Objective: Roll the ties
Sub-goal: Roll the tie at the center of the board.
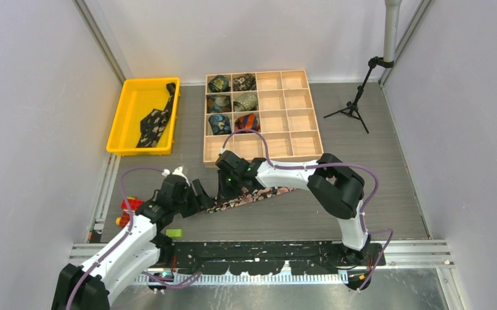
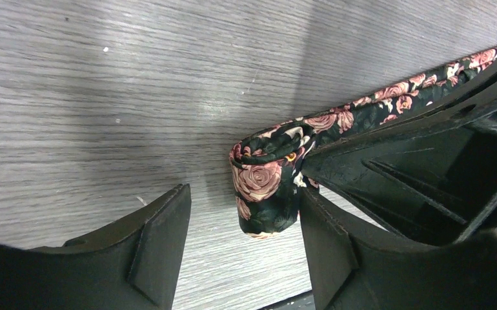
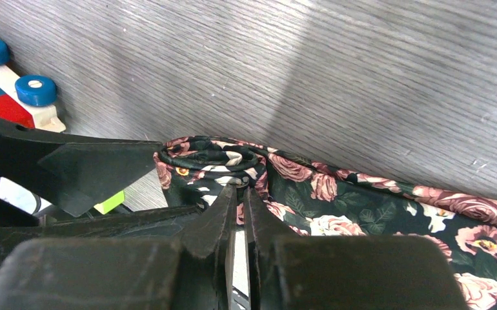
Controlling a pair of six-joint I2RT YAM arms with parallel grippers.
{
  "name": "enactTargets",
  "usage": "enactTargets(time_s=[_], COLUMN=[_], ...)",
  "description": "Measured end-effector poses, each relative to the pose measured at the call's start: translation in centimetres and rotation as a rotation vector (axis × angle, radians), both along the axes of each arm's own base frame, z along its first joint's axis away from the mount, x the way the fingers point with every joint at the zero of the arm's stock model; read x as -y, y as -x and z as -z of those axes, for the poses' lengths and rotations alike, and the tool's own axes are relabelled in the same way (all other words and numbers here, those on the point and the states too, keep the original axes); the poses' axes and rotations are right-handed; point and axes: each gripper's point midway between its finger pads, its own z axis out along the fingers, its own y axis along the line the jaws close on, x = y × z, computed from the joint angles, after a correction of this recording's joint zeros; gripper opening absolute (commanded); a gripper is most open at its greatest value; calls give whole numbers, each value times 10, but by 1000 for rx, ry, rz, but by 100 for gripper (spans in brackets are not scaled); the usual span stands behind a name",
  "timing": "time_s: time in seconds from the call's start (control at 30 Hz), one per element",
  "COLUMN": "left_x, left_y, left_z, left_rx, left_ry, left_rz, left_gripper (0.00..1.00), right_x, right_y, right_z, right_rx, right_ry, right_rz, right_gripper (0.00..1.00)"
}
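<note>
A dark tie with pink roses [image 1: 259, 196] lies on the grey table, its left end rolled into a small coil [image 2: 265, 187]. My right gripper [image 3: 239, 188] is shut, its tips pinching the fabric at the coil's [image 3: 207, 158] edge. From the left, my open left gripper [image 2: 243, 213] straddles the coil, which sits close to its right finger [image 2: 326, 239] and apart from the left one. In the top view the left gripper [image 1: 201, 194] and right gripper [image 1: 228, 187] meet at the tie's left end. A second dark patterned tie [image 1: 155, 121] lies unrolled in the yellow tray [image 1: 126, 116].
A wooden compartment box [image 1: 291, 123] at the back holds several rolled ties [image 1: 233, 103] in its left cells. A toy with blue wheels [image 3: 13, 97] and a green block [image 1: 173, 232] lie near the left arm. A small black tripod [image 1: 352, 106] stands back right.
</note>
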Motion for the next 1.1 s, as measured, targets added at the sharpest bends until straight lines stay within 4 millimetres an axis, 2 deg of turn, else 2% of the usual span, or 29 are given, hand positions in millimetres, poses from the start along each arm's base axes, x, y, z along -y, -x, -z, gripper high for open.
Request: enactTargets(time_s=[0.37, 0.57, 0.67, 0.97, 1.1], left_x=[17, 18, 18, 14, 12], left_y=[-2, -7, -8, -3, -5], left_z=[4, 7, 9, 2, -13], left_rx=[-4, -6, -19, -47, -49], left_ry=[101, 104, 109, 61, 32], left_rz=[48, 46, 44, 68, 87], left_gripper=[54, 30, 24, 19, 17], right_x=[-3, -2, -2, -1, 9], right_y=[-2, -5, -5, -3, 1], right_z=[2, 4, 4, 4, 10], right_rx=[1, -1, 0, -4, -18], right_ry=[-30, -39, -42, -33, 19], right_rz=[7, 21, 22, 19, 19], right_gripper=[14, 14, 14, 15, 15])
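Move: Just right of the open left hand, about 2 cm off, 1 cm ahead and 1 cm lower, lies the rolled end of the tie; its flat tail runs on rightward, its middle some 15 cm right and 3 cm ahead of this hand. The green block is about 10 cm left and 8 cm back of the left hand. For the right hand, the roll lies about 2 cm left, level fore and aft and 1 cm below, the tail's middle about 11 cm right and 3 cm ahead. Easing about 2 cm rightward and 1 cm down around the tie roll, the left hand closes its fingers to pinch it from both sides, then rises some 2 cm and comes slightly back to the left. The right hand keeps its nearly shut fingertips on the cloth beside the roll, inching forward, then back and about 1 cm right and down at the end. ##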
